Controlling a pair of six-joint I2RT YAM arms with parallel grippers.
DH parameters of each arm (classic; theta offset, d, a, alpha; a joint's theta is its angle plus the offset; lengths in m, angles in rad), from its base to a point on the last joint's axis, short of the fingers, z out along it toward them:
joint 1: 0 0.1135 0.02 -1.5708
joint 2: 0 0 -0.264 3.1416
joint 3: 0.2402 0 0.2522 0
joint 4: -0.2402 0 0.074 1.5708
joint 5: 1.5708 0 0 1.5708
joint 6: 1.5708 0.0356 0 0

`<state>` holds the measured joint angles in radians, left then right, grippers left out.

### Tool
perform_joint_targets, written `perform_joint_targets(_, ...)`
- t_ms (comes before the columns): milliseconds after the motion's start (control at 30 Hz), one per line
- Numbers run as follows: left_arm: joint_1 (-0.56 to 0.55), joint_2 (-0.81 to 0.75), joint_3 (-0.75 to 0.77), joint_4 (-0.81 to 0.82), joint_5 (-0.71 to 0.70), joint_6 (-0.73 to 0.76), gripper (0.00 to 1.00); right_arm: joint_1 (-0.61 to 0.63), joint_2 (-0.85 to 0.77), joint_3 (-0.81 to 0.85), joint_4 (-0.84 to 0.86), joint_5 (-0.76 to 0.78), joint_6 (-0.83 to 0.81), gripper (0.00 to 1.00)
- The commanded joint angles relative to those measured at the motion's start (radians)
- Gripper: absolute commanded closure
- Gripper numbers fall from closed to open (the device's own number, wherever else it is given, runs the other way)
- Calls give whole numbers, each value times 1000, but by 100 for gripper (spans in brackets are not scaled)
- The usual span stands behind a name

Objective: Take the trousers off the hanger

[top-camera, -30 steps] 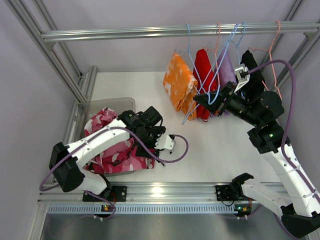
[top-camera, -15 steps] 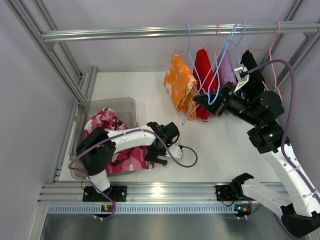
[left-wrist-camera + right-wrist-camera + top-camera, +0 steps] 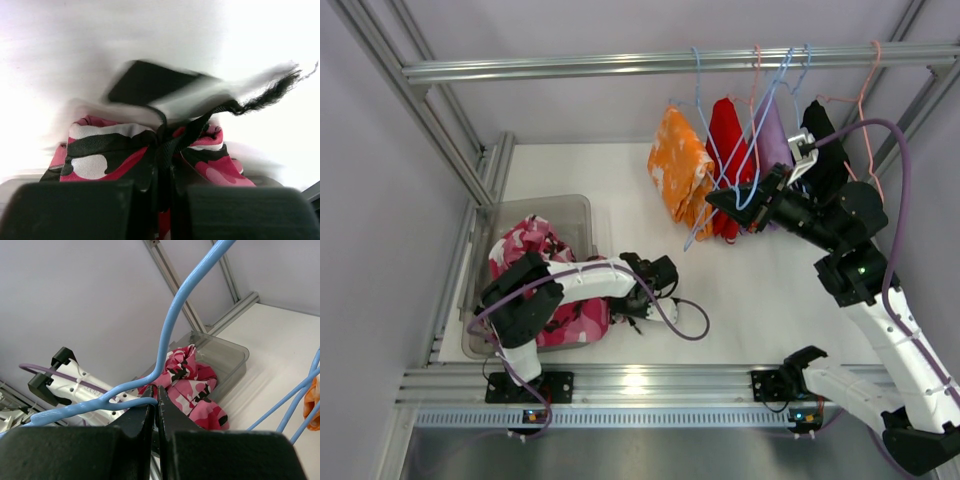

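Observation:
The pink-white-black camouflage trousers (image 3: 533, 248) lie bunched in a clear bin (image 3: 576, 203) at the left, spilling over its near right corner. My left gripper (image 3: 638, 300) is low at that corner and shut on the trousers' dark waistband (image 3: 165, 145). The orange trousers with white blotches (image 3: 678, 172) hang from the rail. My right gripper (image 3: 718, 202) is raised beside them and shut on the wire of a light blue hanger (image 3: 172, 330), which carries no cloth. The camouflage trousers (image 3: 192, 385) and the bin (image 3: 235, 352) also show in the right wrist view.
Red (image 3: 725, 140), purple (image 3: 772, 135) and black (image 3: 825, 150) garments hang on wire hangers from the metal rail (image 3: 620, 66) at the back right. Aluminium frame posts (image 3: 440, 110) stand on the left. A purple cable (image 3: 685, 325) loops on the table by the left wrist.
My left arm has swung from above the bin down to its near right corner, dragging the camouflage cloth with it. My right arm and the blue hanger have not moved.

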<state>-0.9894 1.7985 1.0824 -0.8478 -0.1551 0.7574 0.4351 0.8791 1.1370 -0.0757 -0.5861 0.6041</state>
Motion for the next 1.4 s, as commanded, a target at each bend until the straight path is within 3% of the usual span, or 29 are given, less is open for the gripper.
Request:
perform_joint_targets(0, 6, -10, -23, 92, 72, -35, 100, -13, 3, 36, 8, -6, -15, 100)
perform_joint_targets(67, 8, -77, 5, 76, 48, -47, 100, -13, 6, 40, 7, -9, -17, 100)
perform_joint_targets(333, 78, -355, 391, -78, -29, -138, 100, -13, 11, 35, 34, -27, 9, 100)
perform_joint_targets(400, 130, -416, 396, -103, -64, -129, 100, -12, 15, 33, 47, -32, 17, 100)
perform_joint_targets(500, 277, -484, 338, -166, -46, -132, 100, -3, 21, 29, 67, -40, 29, 100)
perform_joint_targets(667, 556, -582, 80, -174, 18, -83, 100, 17, 34, 35, 100, -46, 40, 100)
perform_joint_targets(967, 862, -572, -298, -146, 150, 72, 98, 30, 41, 55, 90, -49, 28, 100)
perform_joint_targets(1000, 874, -559, -318, -128, 187, 75, 93, 30, 41, 53, 91, -49, 28, 100)
perform_joint_targets(1033, 897, -547, -317, -119, 209, 76, 78, 33, 43, 53, 93, -49, 28, 100)
perform_joint_targets(1167, 937, -489, -289, -83, 323, 79, 37, 39, 40, 58, 94, -52, 23, 100)
perform_joint_targets(1267, 980, -545, -227, -106, 429, 94, 25, 42, 34, 70, 82, -54, 7, 100)
perform_joint_targets(1367, 1011, -669, -111, -201, 638, 137, 20, 44, 23, 76, 79, -54, -12, 100)
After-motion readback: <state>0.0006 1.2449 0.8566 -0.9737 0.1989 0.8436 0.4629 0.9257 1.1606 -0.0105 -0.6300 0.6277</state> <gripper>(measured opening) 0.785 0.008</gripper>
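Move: The pink camo trousers' corded end is already between the left fingers, down at the table. The bin it is taken to has its middle about 25 cm to the left and 4 cm ahead, its right rim only some 11 cm left and 4 cm ahead. The trousers' bulk lies in the bin, about 20 cm left and 3 cm ahead. From the right hand, the bin is roughly 32 cm left, 3 cm ahead and 40 cm below. The trousers' corded end, still pinched, is swept up by the left hand about 23 cm, going right and forward first, then left over the bin's right rim and down again, the hand turning some 50 degrees counter-clockwise. Low over the bin, the fingers open and start to rise. The right hand bobs up about 3 cm, sinks most of the way back, and keeps its grip on the blue hanger. ##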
